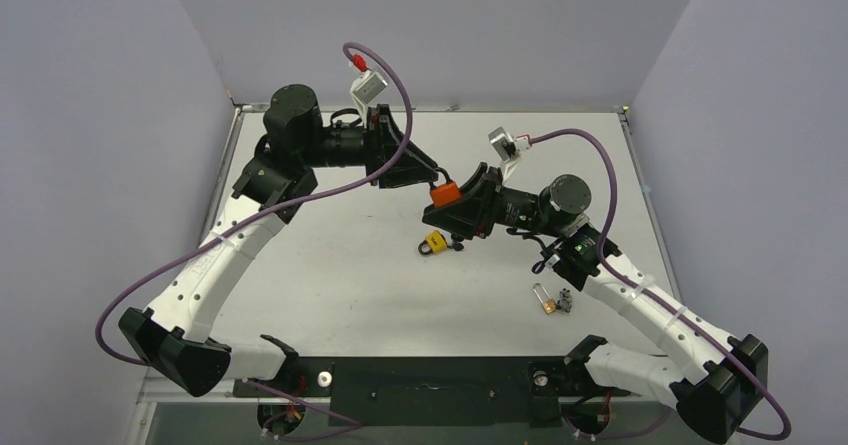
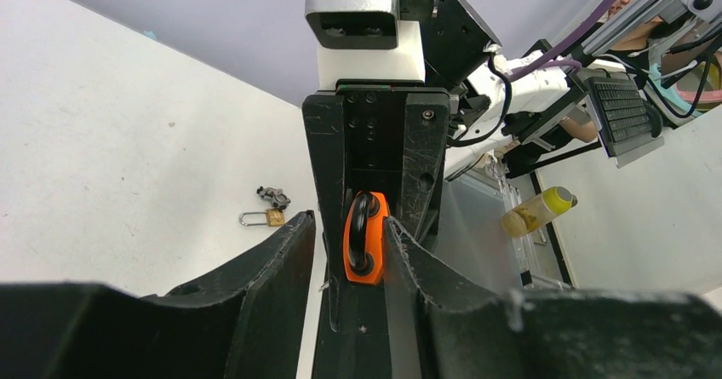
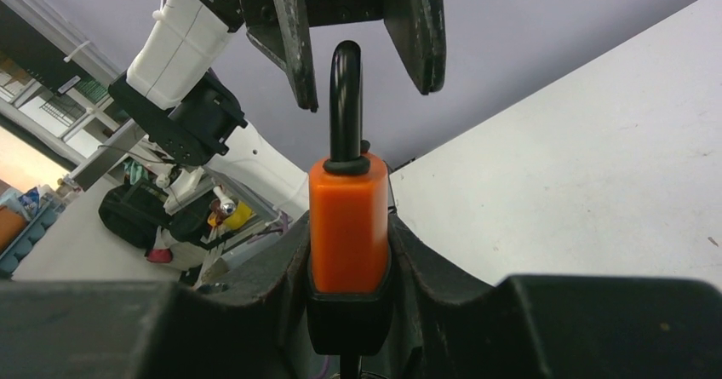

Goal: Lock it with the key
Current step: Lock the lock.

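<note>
An orange padlock (image 3: 347, 226) with a black shackle (image 3: 345, 98) stands upright in my right gripper (image 3: 349, 226), which is shut on its body. My left gripper (image 3: 368, 94) hangs over it, open, one finger on each side of the shackle with gaps showing. In the left wrist view the padlock (image 2: 366, 238) sits between the left fingers, close to the right one. From above, both grippers meet at the padlock (image 1: 445, 192) over the middle of the table. A small grey bunch that looks like keys (image 1: 566, 302) lies on the table by the right arm.
A yellow padlock (image 1: 434, 243) lies on the table just below the grippers. A small brass padlock (image 1: 545, 300) rests beside the keys near the right forearm. Grey walls enclose the white table (image 1: 330, 275) on three sides.
</note>
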You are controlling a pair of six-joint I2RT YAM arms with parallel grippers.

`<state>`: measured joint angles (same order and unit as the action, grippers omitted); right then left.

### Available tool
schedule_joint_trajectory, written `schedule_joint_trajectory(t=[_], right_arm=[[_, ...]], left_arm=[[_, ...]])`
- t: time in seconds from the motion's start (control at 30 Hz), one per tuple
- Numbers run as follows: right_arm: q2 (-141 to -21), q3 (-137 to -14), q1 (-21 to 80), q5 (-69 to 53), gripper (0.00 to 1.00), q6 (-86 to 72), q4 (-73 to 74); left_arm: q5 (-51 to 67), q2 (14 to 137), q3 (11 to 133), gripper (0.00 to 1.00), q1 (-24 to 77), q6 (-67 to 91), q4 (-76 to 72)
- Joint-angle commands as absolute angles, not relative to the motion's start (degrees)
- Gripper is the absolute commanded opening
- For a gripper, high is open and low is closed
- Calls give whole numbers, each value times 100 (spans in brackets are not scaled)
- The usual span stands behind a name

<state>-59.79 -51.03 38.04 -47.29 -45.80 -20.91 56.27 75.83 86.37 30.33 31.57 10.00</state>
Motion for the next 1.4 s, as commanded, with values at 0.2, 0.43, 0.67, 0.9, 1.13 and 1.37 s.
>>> schedule_joint_trajectory(t=[0.2, 0.43, 0.67, 0.9, 1.13, 1.37], right_arm=[[-6075, -5498, 3832, -4540, 0, -4461, -2510], [-6059, -5486, 3837, -4402, 0, -4368, -2359], [-6026, -5540, 3821, -4178, 0, -4113, -2006], [-5950, -5427, 3709, -4004, 0, -3939, -1862], [-5904, -5252, 3614, -4038, 20, -3953, -2016], [-5783, -5062, 3327, -4282, 52, -3973, -2080]], left_arm=[[5751, 7510, 8568, 28, 3126, 3093, 839], [5677, 7561, 8583, 5, 3164, 3104, 852], [5300, 7525, 8548, 0, 3186, 3228, 795], [4691, 7364, 8335, 0, 3147, 3613, 314], [4346, 7237, 8264, 0, 3104, 3719, 154], [4072, 7133, 8292, 0, 2930, 3912, 88]])
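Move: The orange lock's shackle already stands between the left hand's half-open fingers, about 1 cm to the right of the hand point and level with it. The lock body is some 3 cm back, 3 cm right and 2 cm below that hand. The right hand grips the body, whose middle lies about 2 cm ahead, 1 cm left and 2 cm up from it, with the shackle 5 cm ahead, 3 cm left and 4 cm up. The key sticks out of the underside, about 1 cm back, right and below. The left hand, nearly in place, shuts its fingers front and back on the black shackle while the right keeps its grip on the body, then both carry the lock forward together, the left about 3 cm with a shallow dip, turning some 10 degrees counter-clockwise. The right goes about 4 cm forward, turning about as far clockwise, and only at the end opens its fingers, lets go of the body and begins to ease off to the right. ##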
